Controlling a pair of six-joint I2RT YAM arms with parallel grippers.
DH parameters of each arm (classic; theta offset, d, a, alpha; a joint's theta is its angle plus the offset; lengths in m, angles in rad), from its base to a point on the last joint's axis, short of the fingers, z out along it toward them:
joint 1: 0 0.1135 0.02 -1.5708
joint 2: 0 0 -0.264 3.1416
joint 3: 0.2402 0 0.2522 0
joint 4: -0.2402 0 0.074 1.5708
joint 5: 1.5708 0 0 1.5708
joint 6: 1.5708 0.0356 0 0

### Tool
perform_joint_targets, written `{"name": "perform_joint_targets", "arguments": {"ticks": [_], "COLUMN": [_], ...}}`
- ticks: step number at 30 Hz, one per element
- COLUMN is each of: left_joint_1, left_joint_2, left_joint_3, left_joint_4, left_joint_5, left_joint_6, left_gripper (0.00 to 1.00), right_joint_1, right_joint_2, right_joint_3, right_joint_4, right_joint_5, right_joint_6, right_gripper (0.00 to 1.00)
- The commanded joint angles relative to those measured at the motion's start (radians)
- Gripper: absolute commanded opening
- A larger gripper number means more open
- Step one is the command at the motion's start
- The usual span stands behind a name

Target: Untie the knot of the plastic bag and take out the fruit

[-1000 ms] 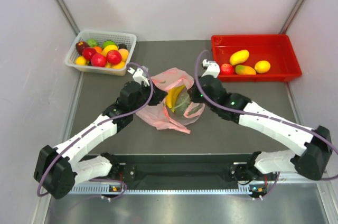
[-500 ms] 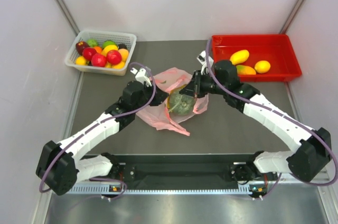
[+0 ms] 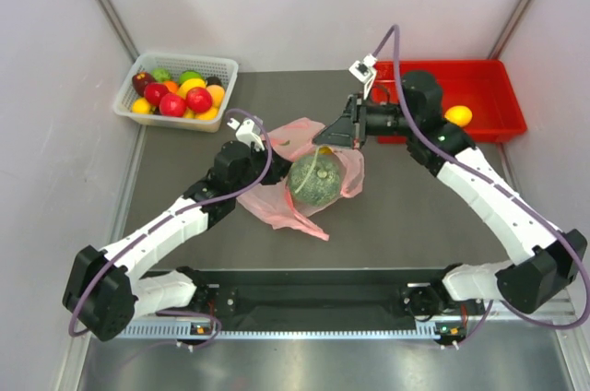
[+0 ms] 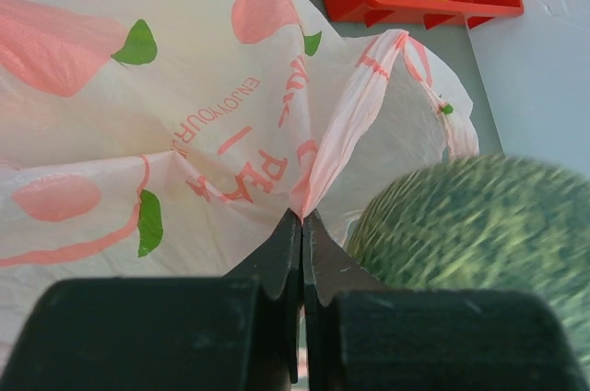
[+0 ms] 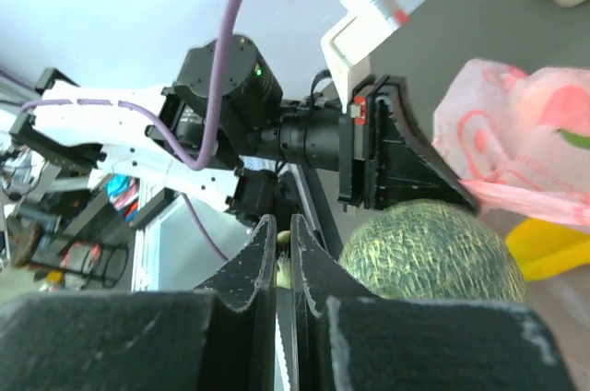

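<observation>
The pink plastic bag [image 3: 277, 197] lies open mid-table. My left gripper [image 3: 273, 162] is shut on one of its strap handles [image 4: 359, 105], pinched at the fingertips in the left wrist view [image 4: 301, 216]. The knot is out of view. My right gripper [image 3: 320, 140] is shut on the stem of the round grey-green melon [image 3: 316, 179], which hangs just above the bag's mouth. In the right wrist view the gripper [image 5: 292, 220] has a yellow-green stub between its jaws, with the melon [image 5: 429, 253] beside them. Yellow bananas [image 5: 544, 257] show under the bag's edge.
A white basket [image 3: 184, 57] of small round fruits stands at the back left. A red tray [image 3: 489, 87] with a lemon [image 3: 458, 115] sits at the back right, partly behind my right arm. White walls close in the table.
My right gripper has risen and drawn back toward the red tray, pulling the melon up out of the bag by its stem. The left gripper has kept its hold on the bag.
</observation>
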Motion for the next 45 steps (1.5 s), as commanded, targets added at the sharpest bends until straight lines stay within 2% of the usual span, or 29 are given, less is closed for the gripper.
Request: {"name": "perform_joint_targets", "arguments": {"ticks": [1, 8, 12, 15, 18, 26, 32, 41, 43, 44, 45], "left_joint_1": [0.004, 0.004, 0.004, 0.004, 0.004, 0.004, 0.004, 0.004, 0.004, 0.004, 0.004], "left_joint_2": [-0.012, -0.013, -0.018, -0.021, -0.024, -0.021, -0.019, -0.029, -0.026, -0.026, -0.024], "left_joint_3": [0.013, 0.011, 0.013, 0.019, 0.028, 0.034, 0.037, 0.031, 0.029, 0.028, 0.028], "left_joint_4": [0.045, 0.039, 0.031, 0.022, 0.007, -0.001, -0.004, -0.01, -0.009, -0.009, -0.009], "left_joint_5": [-0.008, -0.008, -0.006, -0.003, 0.0, 0.021, 0.038, 0.047, 0.047, 0.05, 0.052], "left_joint_6": [0.012, 0.015, 0.017, 0.018, 0.026, 0.028, 0.028, 0.032, 0.031, 0.031, 0.029], "left_gripper": [0.0, 0.0, 0.0, 0.0, 0.0, 0.0, 0.0, 0.0, 0.0, 0.0, 0.0], "right_joint_1": [-0.082, -0.364, -0.487, -0.534, -0.585, -0.634, -0.63, -0.627, -0.628, -0.63, -0.63], "right_joint_2": [-0.078, -0.101, -0.043, 0.036, 0.142, 0.51, 0.74, 0.882, 0.899, 0.899, 0.897], "right_joint_3": [0.086, 0.106, 0.167, 0.204, 0.256, 0.529, 0.696, 0.77, 0.781, 0.785, 0.79], "right_joint_4": [0.057, 0.192, 0.085, 0.074, 0.098, 0.114, 0.184, 0.204, 0.174, 0.169, 0.166], "right_joint_5": [-0.046, 0.006, 0.195, 0.299, 0.338, 0.404, 0.393, 0.419, 0.407, 0.398, 0.387], "right_joint_6": [0.018, 0.197, 0.124, 0.085, 0.082, 0.099, 0.16, 0.165, 0.157, 0.157, 0.157], "right_gripper": [0.0, 0.0, 0.0, 0.0, 0.0, 0.0, 0.0, 0.0, 0.08, 0.22, 0.51]}}
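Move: Hanging by its stem from the right fingers, the melon is bound for the far left part of the red box: some 41 cm ahead, 27 cm to the right and 25 cm down. The apple sits about 12 cm nearer than that spot, the long yellow mango 8 cm right of it and 5 cm nearer; the open bag is 28 cm below the hand, 4 cm to its left. For the left hand the spot is roughly 36 cm ahead, 33 cm right and 9 cm down. Carry the hanging melon with the right gripper forward and to the right, away from the bag to the red box, about 41 cm out and 26 cm across. Rise some 8 cm on the way, then sink about 20 cm while turning 60 degrees clockwise; at the end open the fingers partway off the stem. Keep the left gripper shut on the bag's rim, nearly still. ##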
